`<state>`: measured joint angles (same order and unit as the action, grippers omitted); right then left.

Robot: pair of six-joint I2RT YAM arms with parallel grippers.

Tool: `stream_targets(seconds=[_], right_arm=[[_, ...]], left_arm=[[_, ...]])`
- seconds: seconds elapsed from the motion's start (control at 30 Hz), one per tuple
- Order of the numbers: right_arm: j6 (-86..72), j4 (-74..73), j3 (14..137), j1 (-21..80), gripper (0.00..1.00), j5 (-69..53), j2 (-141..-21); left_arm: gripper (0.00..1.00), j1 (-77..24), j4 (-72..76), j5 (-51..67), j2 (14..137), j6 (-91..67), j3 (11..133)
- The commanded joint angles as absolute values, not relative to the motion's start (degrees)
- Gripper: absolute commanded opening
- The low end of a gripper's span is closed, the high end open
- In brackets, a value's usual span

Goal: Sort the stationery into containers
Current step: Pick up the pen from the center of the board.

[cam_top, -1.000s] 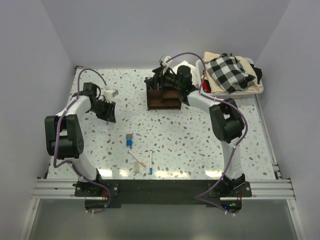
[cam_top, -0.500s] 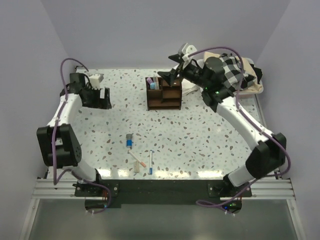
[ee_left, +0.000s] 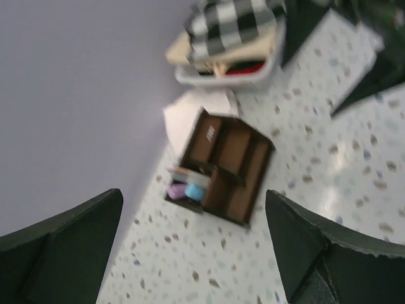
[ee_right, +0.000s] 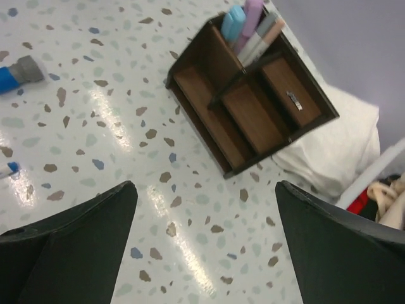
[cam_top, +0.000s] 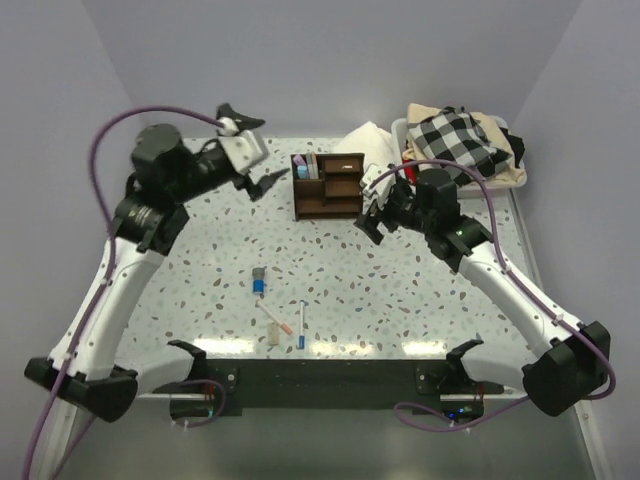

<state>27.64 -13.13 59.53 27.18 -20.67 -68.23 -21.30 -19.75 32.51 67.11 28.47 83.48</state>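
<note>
The dark wooden organizer [cam_top: 328, 186] stands at the back middle of the table, with blue and pink markers [cam_top: 303, 165] upright in its left rear compartment. Loose stationery lies near the front: a blue and grey marker [cam_top: 259, 281], a pink-tipped pen [cam_top: 276, 318], a white pen with a blue tip [cam_top: 301, 326] and a stubby beige piece [cam_top: 272, 336]. My left gripper [cam_top: 254, 150] hangs open and empty in the air, left of the organizer [ee_left: 223, 166]. My right gripper [cam_top: 377, 206] is open and empty just right of the organizer [ee_right: 248, 96], above bare table.
A white bin [cam_top: 514, 182] piled with checkered cloth [cam_top: 455, 140] sits at the back right. A white cloth [cam_top: 368, 140] lies behind the organizer, between it and the bin. Walls close in the table at the back and on both sides.
My left arm swung up and right from the far left side toward the organizer, and its gripper opened wide. My right gripper came away from above the organizer to its right side and opened wider.
</note>
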Motion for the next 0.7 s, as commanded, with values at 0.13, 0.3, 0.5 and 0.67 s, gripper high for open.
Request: stream_targets(seconds=[0.13, 0.3, 0.5, 0.67], right_arm=[[-1.80, -9.40, 60.47, 15.83, 0.98, -4.13, -69.34], [-0.36, -13.36, 63.10, 11.78, 0.97, -5.72, -72.24], [4.13, -13.89, 64.07, 10.64, 0.97, -7.64, -73.12], [4.22, -13.88, 63.54, 10.28, 0.95, -9.31, -73.74]], left_arm=[[0.89, -34.07, -57.83, 22.16, 73.13, 61.68, 74.64], [0.80, -42.09, -53.72, 17.49, 74.09, 73.10, 63.12], [0.65, -49.74, -52.74, 16.08, 81.19, 79.71, 59.50], [0.48, -52.29, -52.73, 16.09, 86.21, 80.07, 60.20]])
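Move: Well back and far below the left hand lies the blue pen, about 19 cm nearer the base, 5 cm to the right and roughly 41 cm lower. From that hand, the orange-tipped pen is some 17 cm back and 2 cm left, the eraser 21 cm back and 3 cm left, and the grey-capped tube 8 cm back and 6 cm left, all on the table. From the right hand, the blue pen is about 20 cm back, 15 cm left and 24 cm down. Swooping down about 35 cm, the left hand soon also draws back some 14 cm towards the blue pen, its wrist tipping the fingers from level to pointing mostly down and twisting clockwise, while the empty jaws narrow to about half open. The right hand clears away to the right some 12 cm and about 6 cm forward, dipping slightly and turning clockwise, then waits open. ##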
